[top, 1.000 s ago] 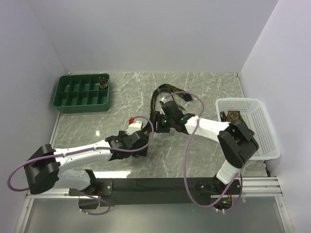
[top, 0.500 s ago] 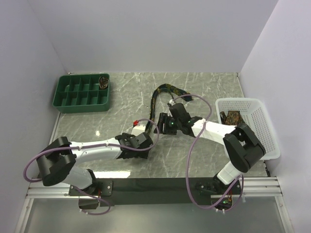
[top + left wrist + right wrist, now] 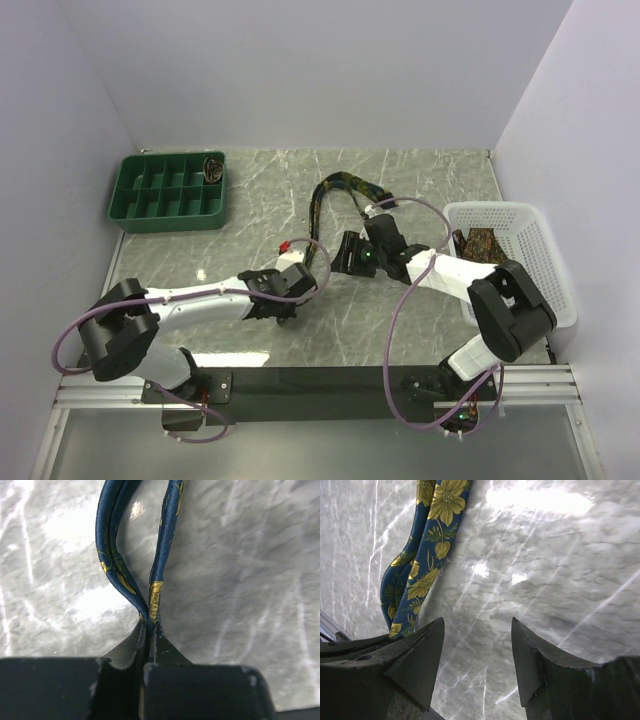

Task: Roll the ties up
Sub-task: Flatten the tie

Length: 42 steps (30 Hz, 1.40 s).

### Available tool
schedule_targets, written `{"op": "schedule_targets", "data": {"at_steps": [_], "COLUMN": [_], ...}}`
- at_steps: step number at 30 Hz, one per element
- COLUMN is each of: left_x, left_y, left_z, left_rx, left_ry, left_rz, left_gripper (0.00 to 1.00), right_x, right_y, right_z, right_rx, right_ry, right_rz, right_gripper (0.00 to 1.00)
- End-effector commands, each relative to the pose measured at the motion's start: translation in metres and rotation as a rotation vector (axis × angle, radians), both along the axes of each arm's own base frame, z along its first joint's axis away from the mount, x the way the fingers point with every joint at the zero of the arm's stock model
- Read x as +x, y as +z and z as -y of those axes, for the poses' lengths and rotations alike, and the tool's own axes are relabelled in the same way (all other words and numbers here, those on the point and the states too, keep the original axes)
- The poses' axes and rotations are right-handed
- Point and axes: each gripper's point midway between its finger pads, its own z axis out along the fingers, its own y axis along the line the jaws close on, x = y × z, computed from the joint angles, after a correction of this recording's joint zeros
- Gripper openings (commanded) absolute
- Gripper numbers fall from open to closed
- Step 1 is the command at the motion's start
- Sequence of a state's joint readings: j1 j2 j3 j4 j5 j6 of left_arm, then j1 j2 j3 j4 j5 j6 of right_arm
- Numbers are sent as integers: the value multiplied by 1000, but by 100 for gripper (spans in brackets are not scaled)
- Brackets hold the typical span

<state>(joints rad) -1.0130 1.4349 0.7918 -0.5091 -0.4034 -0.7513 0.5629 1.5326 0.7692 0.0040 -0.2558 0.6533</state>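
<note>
A dark navy tie with yellow flowers lies looped on the marble table, running from mid-table toward the basket. In the left wrist view my left gripper is shut on a doubled fold of this tie, and two strands rise away from the jaws. From above, the left gripper sits low at the table's middle. My right gripper is open over bare marble, with the tie just left of its left finger. Seen from above, the left gripper covers the tie's near end.
A white mesh basket at the right holds a brown patterned tie. A green compartment tray at the back left has a rolled tie in one cell. Purple cables loop over both arms.
My left gripper has gone from open to shut on the tie's fold and shifted down. The right gripper has drawn back to the right and stays open.
</note>
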Motion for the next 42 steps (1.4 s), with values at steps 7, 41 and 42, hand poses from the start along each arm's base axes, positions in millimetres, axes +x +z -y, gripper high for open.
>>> {"op": "schedule_targets", "data": {"at_steps": [7, 41, 42], "left_x": [21, 55, 58], "left_y": [75, 64, 68], "left_z": [54, -77, -77], "left_rx": [-483, -864, -855], "left_ry": [-98, 250, 242], "left_rz": [-67, -109, -96], "left_gripper": [1, 1, 1], "right_x": [18, 143, 148], "right_y": [32, 58, 56], "right_z": [9, 97, 101], "right_rx": [101, -671, -720], "right_ry": [-35, 11, 38], "right_rz": [123, 386, 384], "right_gripper": [62, 67, 67]}}
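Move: The left hand already pinches the tie's near, folded end just above the table; the bare table it is taken to starts about 5 cm ahead and 7 cm to its left. The tie's far bend lies some 33 cm ahead of it and 12 cm right. From the open right hand, the wide tail tip is roughly 15 cm ahead and 8 cm right, the narrow tail tip about 12 cm ahead and 4 cm right, both some 5 cm lower. The tie's middle strand lies 9 cm to its left and 2 cm farther out. Up, forward and a little right the left hand lifts the pinched tie end, then sweeps about 9 cm left, dipping on the way, and finally eases up and forward again, keeping its grip while rolling some 60 degrees until the fingers point right. The right hand barely shifts at first, then darts about 12 cm forward and 5 cm right, rising and tilting outwards, still open, towards the tails. ##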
